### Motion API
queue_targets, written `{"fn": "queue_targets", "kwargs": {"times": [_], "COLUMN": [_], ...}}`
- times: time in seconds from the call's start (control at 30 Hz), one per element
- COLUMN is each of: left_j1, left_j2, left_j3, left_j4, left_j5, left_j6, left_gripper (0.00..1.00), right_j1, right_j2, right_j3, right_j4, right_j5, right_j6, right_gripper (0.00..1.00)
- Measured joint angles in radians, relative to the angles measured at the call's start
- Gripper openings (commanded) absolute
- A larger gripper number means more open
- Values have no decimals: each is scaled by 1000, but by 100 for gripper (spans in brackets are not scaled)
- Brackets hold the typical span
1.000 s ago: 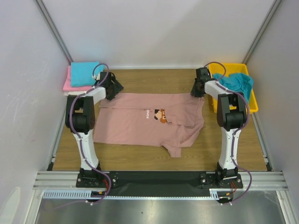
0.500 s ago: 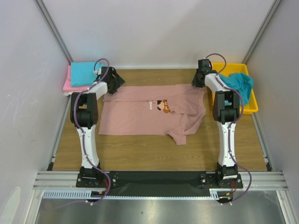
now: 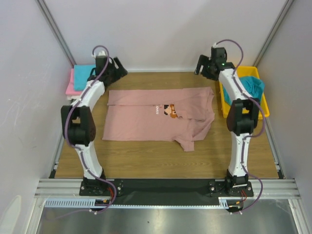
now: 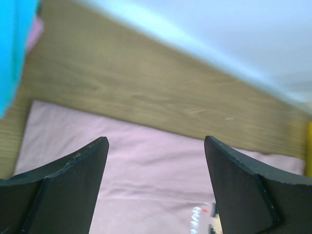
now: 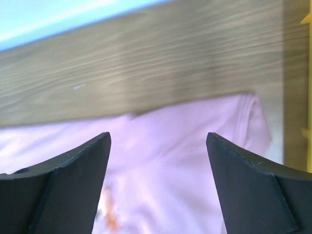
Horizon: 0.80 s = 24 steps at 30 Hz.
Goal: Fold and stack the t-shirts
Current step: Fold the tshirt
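Note:
The dusty-pink t-shirt (image 3: pixel 156 117) with a small pixel print lies spread on the wooden table, its lower right part rumpled and a sleeve folded over. My left gripper (image 3: pixel 113 73) hovers above its far left corner, open and empty. In the left wrist view, pink cloth (image 4: pixel 146 165) shows below and between the spread fingers (image 4: pixel 73 185). My right gripper (image 3: pixel 202 67) hangs over the far right corner, open and empty, with the shirt (image 5: pixel 170 161) beneath it. A folded teal t-shirt (image 3: pixel 83 73) rests on a bright pink one (image 3: pixel 70 87) at the back left.
A yellow tray (image 3: pixel 263 105) at the right edge holds a crumpled teal t-shirt (image 3: pixel 251 87). White walls close in the back and both sides. The tray's edge (image 5: pixel 307 19) shows at the right of the right wrist view.
Both grippers rose off the shirt's far edge and moved back toward the wall. The right jaws opened and let go of the cloth. The shirt still lies rumpled at the lower right.

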Motion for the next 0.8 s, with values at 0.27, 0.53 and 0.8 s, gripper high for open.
{"fn": "queue_targets", "kwargs": {"times": [0.27,0.53,0.8], "left_j1": [-184,-613,-1008], "left_j2": [-489,-639,-403], "left_j3": [-241,-553,-392], "left_j4": [30,-18,-183], "left_j5": [-47,-223,-482], "left_j6": [29,-126,-151], "left_gripper": [86,84,85], "right_j1": [45,39,-63], "right_j2": [-671,-1043,-1306], "right_j3": [-560,-1094,-1307], "right_j4": [90,56,-120], "right_j5": [-35,7,90], "right_j6": [85,179,207], "right_gripper": [88,84,82]}}
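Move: Some 31 cm back and 31 cm to the right of the left hand, about 13 cm below it, lies the t-shirt's near sleeve; the pixel print is about 11 cm back and 24 cm right of that hand, and the folded stack 6 cm ahead and 16 cm left. From the right hand the near sleeve is about 32 cm back, 10 cm left and 12 cm down; the yellow bin stands level, 21 cm to its right. Arcing back from the shirt's far edge, both open hands rise another 13 cm or so and sink again to their starting height. The left sweeps some 30 cm back and as far right, over the shirt to the near sleeve, turning about 30 degrees clockwise; the right draws back over 30 cm and slightly right, to beside that sleeve. Neither touches the cloth at the end. ##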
